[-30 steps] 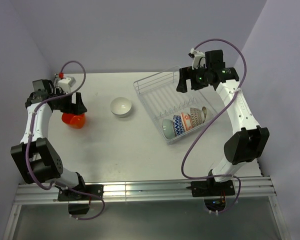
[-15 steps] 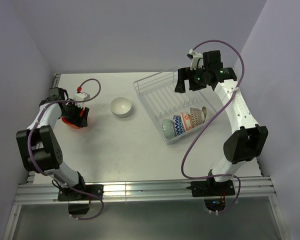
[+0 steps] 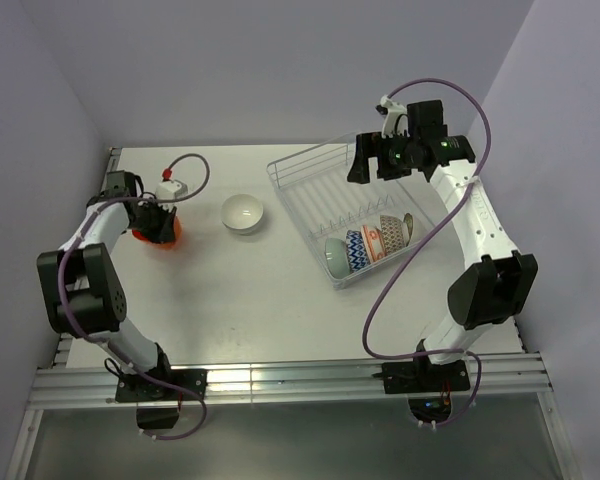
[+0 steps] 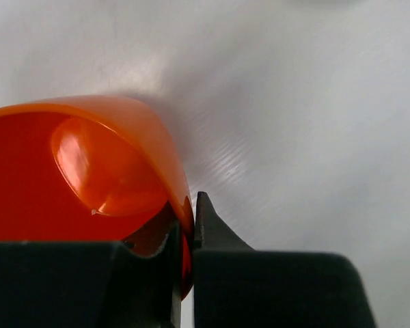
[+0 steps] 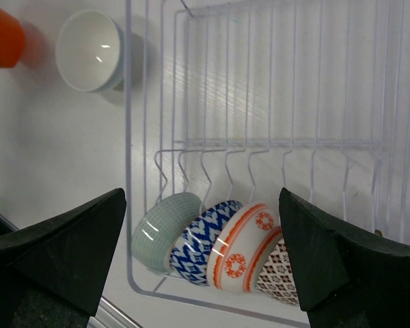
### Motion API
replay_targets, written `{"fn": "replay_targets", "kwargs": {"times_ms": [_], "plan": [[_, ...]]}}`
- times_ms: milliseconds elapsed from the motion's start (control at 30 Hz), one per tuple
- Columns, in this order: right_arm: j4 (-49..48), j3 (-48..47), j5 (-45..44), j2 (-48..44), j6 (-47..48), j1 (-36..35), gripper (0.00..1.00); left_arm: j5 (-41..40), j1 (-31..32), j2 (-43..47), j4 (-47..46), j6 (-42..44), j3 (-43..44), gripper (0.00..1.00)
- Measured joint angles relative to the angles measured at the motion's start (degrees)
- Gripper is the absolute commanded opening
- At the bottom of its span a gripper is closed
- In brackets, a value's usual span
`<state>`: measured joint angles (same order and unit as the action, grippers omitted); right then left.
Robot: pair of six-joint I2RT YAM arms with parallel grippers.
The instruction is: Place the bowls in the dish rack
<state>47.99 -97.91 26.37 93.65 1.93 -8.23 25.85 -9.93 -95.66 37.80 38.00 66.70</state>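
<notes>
An orange-red bowl (image 3: 167, 231) sits at the table's left, tipped up in the left wrist view (image 4: 75, 171). My left gripper (image 3: 158, 220) (image 4: 193, 220) is shut on its rim, one finger inside and one outside. A white bowl (image 3: 243, 213) (image 5: 89, 49) stands upright, alone, left of the dish rack (image 3: 305, 178) (image 5: 129, 137). Several bowls lean in a row at the rack's near end: teal (image 5: 162, 232), blue-patterned (image 5: 205, 240), orange-white (image 5: 249, 246) and a red-patterned one (image 5: 277, 273). My right gripper (image 3: 368, 163) (image 5: 202, 195) hangs open above the rack, holding nothing.
The rack's far half shows bare rows of prongs (image 5: 273, 82). Purple walls close in the table at the back and both sides. Open tabletop (image 3: 240, 300) lies between the two arms. The left arm's cable (image 3: 185, 170) loops above the orange bowl.
My left gripper came down onto the orange-red bowl and shut on its rim. The right arm shifted only slightly above the rack.
</notes>
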Motion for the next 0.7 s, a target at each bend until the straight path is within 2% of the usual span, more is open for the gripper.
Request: {"fn": "replay_targets", "kwargs": {"times_ms": [167,267,333,467,700], "plan": [[-4.68,0.04,4.35,-2.56,-4.68,-0.04,1.00,8.39,3.39,11.30,-5.29,-0.48,-2.82,0.00],[-5.62,-1.90,6.51,-3.13,-7.28,-0.37,1.00,9.01,12.04,19.89,-11.17,2.32,-5.31,0.00],[-5.07,-4.44,6.56,-2.58,-8.63,-1.14,1.00,8.68,20.44,24.87,-16.44,5.33,-8.00,0.00],[-5.20,-6.54,6.82,-2.49,-10.25,-3.89,1.00,6.60,31.54,30.03,-24.61,10.12,-13.99,0.00],[-3.39,-5.60,6.69,-3.87,-11.67,-12.85,1.00,-1.81,42.91,30.95,-40.02,15.61,-24.00,0.00]]}}
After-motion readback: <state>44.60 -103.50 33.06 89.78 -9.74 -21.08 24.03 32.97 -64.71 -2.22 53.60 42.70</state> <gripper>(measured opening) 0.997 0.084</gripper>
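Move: The left hand already pinches the orange bowl's right rim; the dish rack's middle lies some 47 cm to its right and 7 cm ahead, a little lower. The white bowl stands about 19 cm right, 6 cm ahead. From the open right hand the orange bowl is roughly 57 cm left, 2 cm back, 22 cm below; the rack's middle is 5 cm left, 4 cm ahead, and the white bowl 33 cm left, 3 cm ahead, both over 20 cm below. Left swings the orange bowl some 25 cm right, rising, tilting up; open right hand rises, then approaches leftward. ##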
